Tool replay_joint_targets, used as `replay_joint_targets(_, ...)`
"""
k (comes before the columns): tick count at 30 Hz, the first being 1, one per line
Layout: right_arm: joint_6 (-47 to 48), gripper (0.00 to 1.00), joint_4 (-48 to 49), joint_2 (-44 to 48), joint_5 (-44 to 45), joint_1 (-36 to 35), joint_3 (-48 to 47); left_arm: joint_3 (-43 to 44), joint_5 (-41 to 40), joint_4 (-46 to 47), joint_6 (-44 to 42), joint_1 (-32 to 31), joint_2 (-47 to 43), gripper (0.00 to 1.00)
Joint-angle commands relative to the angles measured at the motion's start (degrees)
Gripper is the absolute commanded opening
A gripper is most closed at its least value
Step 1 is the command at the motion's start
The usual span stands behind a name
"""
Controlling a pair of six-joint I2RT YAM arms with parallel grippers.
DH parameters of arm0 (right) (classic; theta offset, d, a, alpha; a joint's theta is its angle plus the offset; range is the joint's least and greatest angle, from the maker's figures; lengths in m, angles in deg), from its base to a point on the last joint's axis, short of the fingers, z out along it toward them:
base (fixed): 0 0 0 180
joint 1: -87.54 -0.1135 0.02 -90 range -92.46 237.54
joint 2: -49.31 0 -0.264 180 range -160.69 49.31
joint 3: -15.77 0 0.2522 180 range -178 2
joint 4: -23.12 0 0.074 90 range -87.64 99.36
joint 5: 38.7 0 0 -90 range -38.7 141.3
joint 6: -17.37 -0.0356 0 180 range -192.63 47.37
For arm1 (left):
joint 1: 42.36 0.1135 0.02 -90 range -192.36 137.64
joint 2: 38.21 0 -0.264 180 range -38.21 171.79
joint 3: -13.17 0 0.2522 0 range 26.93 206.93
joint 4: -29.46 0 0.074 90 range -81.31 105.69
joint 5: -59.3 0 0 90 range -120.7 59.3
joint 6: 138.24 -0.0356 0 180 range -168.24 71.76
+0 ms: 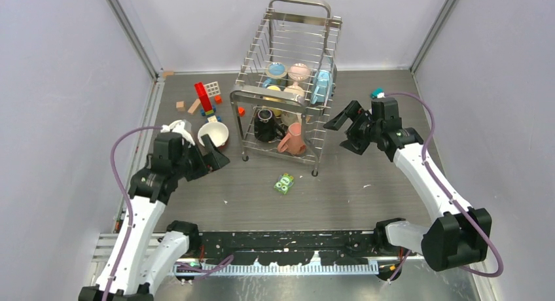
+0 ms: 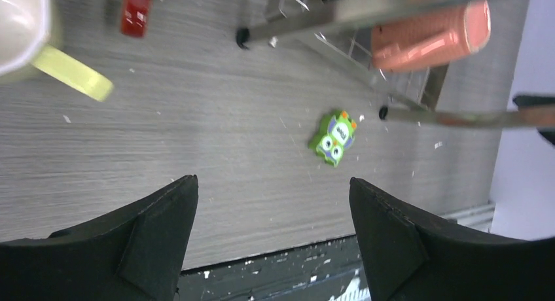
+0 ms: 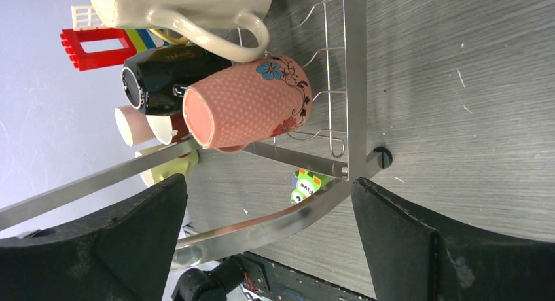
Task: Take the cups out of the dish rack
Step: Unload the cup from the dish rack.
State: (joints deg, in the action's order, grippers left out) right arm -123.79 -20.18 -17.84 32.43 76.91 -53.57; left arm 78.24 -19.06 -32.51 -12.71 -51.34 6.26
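The dish rack (image 1: 288,26) stands at mid-table, a tall silver wire frame. Its lower tier holds light blue (image 1: 276,70), pale pink (image 1: 299,72) and blue (image 1: 321,85) cups. Below lie a black cup (image 1: 265,124) and a salmon cup (image 1: 292,139), the latter floral in the right wrist view (image 3: 245,105). A dark red cup (image 1: 214,135) and a pale cup (image 1: 177,127) sit on the table left of the rack. My left gripper (image 1: 213,158) (image 2: 273,181) is open and empty beside them; a yellow-handled cup (image 2: 72,72) shows at its upper left. My right gripper (image 1: 335,132) (image 3: 268,182) is open at the rack's right side.
A green packet (image 1: 284,183) (image 2: 334,139) lies in front of the rack. Toy blocks (image 1: 204,98) are scattered at the back left. The rack's rail (image 3: 275,216) crosses between my right fingers. A cream cup (image 3: 177,6) stands behind the salmon one.
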Motion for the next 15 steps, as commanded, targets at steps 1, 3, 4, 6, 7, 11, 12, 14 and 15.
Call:
replay_joint_targets(1, 1.0, 1.00, 4.3, -0.9, 0.8, 0.4, -2.0, -4.3, 2.4, 6.5, 3.4, -5.3, -5.2, 0.87)
replay_joint_targets(3, 1.5, 1.00, 4.8, -1.5, 0.9, 0.4, -1.8, -6.8, 1.5, 9.6, 4.5, -9.1, -6.7, 0.87)
replay_joint_targets(4, 1.6, 1.00, 5.1, -1.8, 1.0, 0.5, -1.6, -8.0, 0.3, 11.3, 4.9, -11.3, -7.1, 0.87)
replay_joint_targets(6, 1.9, 1.00, 5.9, -2.2, 0.8, 0.7, -1.2, -10.3, -3.6, 14.9, 5.7, -16.3, -7.1, 0.87)
replay_joint_targets(7, 2.0, 1.00, 6.2, -2.5, 0.6, 0.7, -1.1, -11.3, -5.5, 17.1, 5.9, -19.1, -6.7, 0.87)
replay_joint_targets(11, 2.8, 1.00, 6.5, -3.2, 0.1, 1.1, -1.0, -14.1, -13.7, 27.0, 5.7, -28.9, -2.4, 0.87)
replay_joint_targets(12, 2.9, 1.00, 6.5, -3.2, -0.1, 1.2, -0.9, -14.5, -15.3, 29.7, 5.0, -31.0, -1.0, 0.87)
replay_joint_targets(14, 2.9, 1.00, 7.0, -3.0, -0.6, 1.2, -0.5, -14.9, -17.1, 36.3, 3.4, -34.2, 3.0, 0.87)
replay_joint_targets(15, 3.1, 1.00, 7.0, -2.9, -0.8, 1.3, -0.3, -14.9, -17.8, 39.2, 2.4, -35.6, 5.1, 0.87)
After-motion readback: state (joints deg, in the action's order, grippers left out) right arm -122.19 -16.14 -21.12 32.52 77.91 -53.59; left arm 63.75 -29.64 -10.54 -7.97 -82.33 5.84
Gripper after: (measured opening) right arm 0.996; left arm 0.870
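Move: The coral mug low in the rack lies about 13 cm ahead of my left hand, 20 cm to its right and 9 cm below. From this hand, the black mug is 14 cm ahead and 12 cm right; the owl block 6 cm ahead, 16 cm right, 18 cm below. My right hand has the light blue cup some 16 cm ahead, 5 cm left, 5 cm below, and the coral mug 5 cm ahead, 12 cm left. I swing my open, empty left hand about 10 cm to the right, away from the unloaded cups and towards the coral mug and owl block in front of the rack. It sinks steadily by 4 cm, drawing back a little first, while turning some 20 degrees clockwise. My right hand, wide open beside the rack, eases forward a couple of centimetres towards the light blue cup. ##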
